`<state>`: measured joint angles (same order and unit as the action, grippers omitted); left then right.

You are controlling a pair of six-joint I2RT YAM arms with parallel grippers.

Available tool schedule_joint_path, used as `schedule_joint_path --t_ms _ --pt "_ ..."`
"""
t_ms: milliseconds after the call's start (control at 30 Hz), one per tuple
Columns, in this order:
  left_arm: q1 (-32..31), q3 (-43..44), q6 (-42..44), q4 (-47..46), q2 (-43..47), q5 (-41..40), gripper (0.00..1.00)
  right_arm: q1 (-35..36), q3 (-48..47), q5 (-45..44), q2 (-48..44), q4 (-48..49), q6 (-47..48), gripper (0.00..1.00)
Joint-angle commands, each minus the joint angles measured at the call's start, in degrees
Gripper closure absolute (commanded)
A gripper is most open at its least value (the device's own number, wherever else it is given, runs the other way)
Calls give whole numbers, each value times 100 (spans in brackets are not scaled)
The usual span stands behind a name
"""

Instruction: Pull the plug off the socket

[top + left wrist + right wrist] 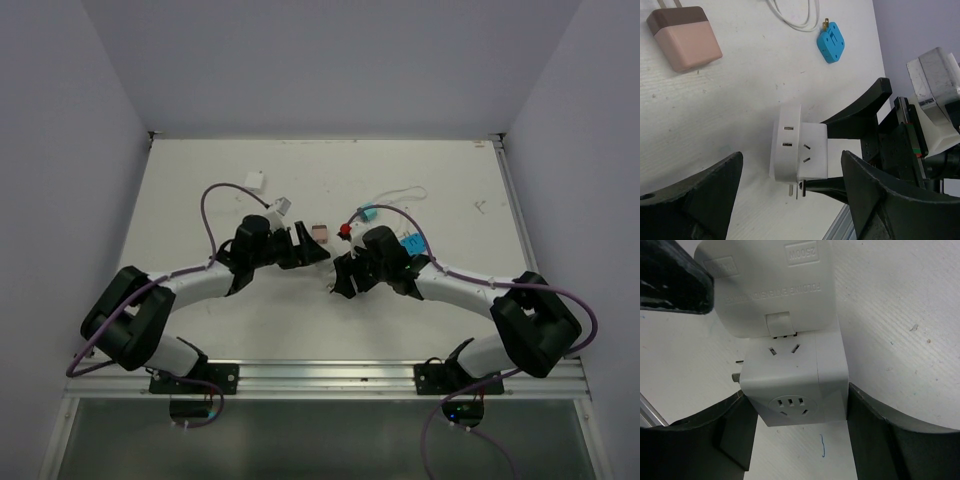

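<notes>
The socket [790,375], a white cube with dark slot marks, sits between the fingers of my right gripper [796,395], which press on its two sides just above the table. A flatter white plug block [775,290] lies flush against the socket's far face. In the left wrist view the plug [787,150] and socket [814,150] sit joined, with metal prongs [791,190] sticking out below. My left gripper [792,157] is just short of the plug with its jaws wide apart, touching neither side. From above, both grippers meet at the table's middle, left [315,250] and right [345,278].
A pink and brown adapter [684,37] lies beyond the left gripper. A blue plug [831,41] and a white cable [795,15] lie further out. Small items lie scattered at the back, including a white square [256,180]. The table's front rail [330,375] is close behind.
</notes>
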<state>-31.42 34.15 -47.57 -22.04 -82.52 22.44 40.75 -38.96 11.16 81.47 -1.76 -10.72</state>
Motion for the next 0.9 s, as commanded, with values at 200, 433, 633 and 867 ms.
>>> schedule_joint_path --t_ms 200,433,633,867 --pt "-189 259 -349 -853 -660 95 32 -6 38 97 -140 53 105 100" --pt "-277 276 -376 -1179 -836 7 70 3 55 53 -97 35 96 100" --pt "-268 259 -209 -1179 -503 -362 100 -6 73 -70 -9 -70 114 100" --pt "-251 232 -25 -1355 -63 -705 100 3 -182 -465 343 -693 228 100"
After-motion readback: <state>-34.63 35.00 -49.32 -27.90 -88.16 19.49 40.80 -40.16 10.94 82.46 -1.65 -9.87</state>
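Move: The white plug, still seated in the socket that the right fingers hold, lies about 3 cm right of the left hand and 3 cm below, straight across. The socket sits about 4 cm back, 4 cm right and 5 cm below that hand; the pink plug lies about 6 cm ahead and 8 cm below. From the right hand, the white plug is roughly 4 cm ahead, 3 cm left and 2 cm higher. Left hand dips about 2.5 cm right and down, pinches the white plug, eases up while right keeps the socket. ##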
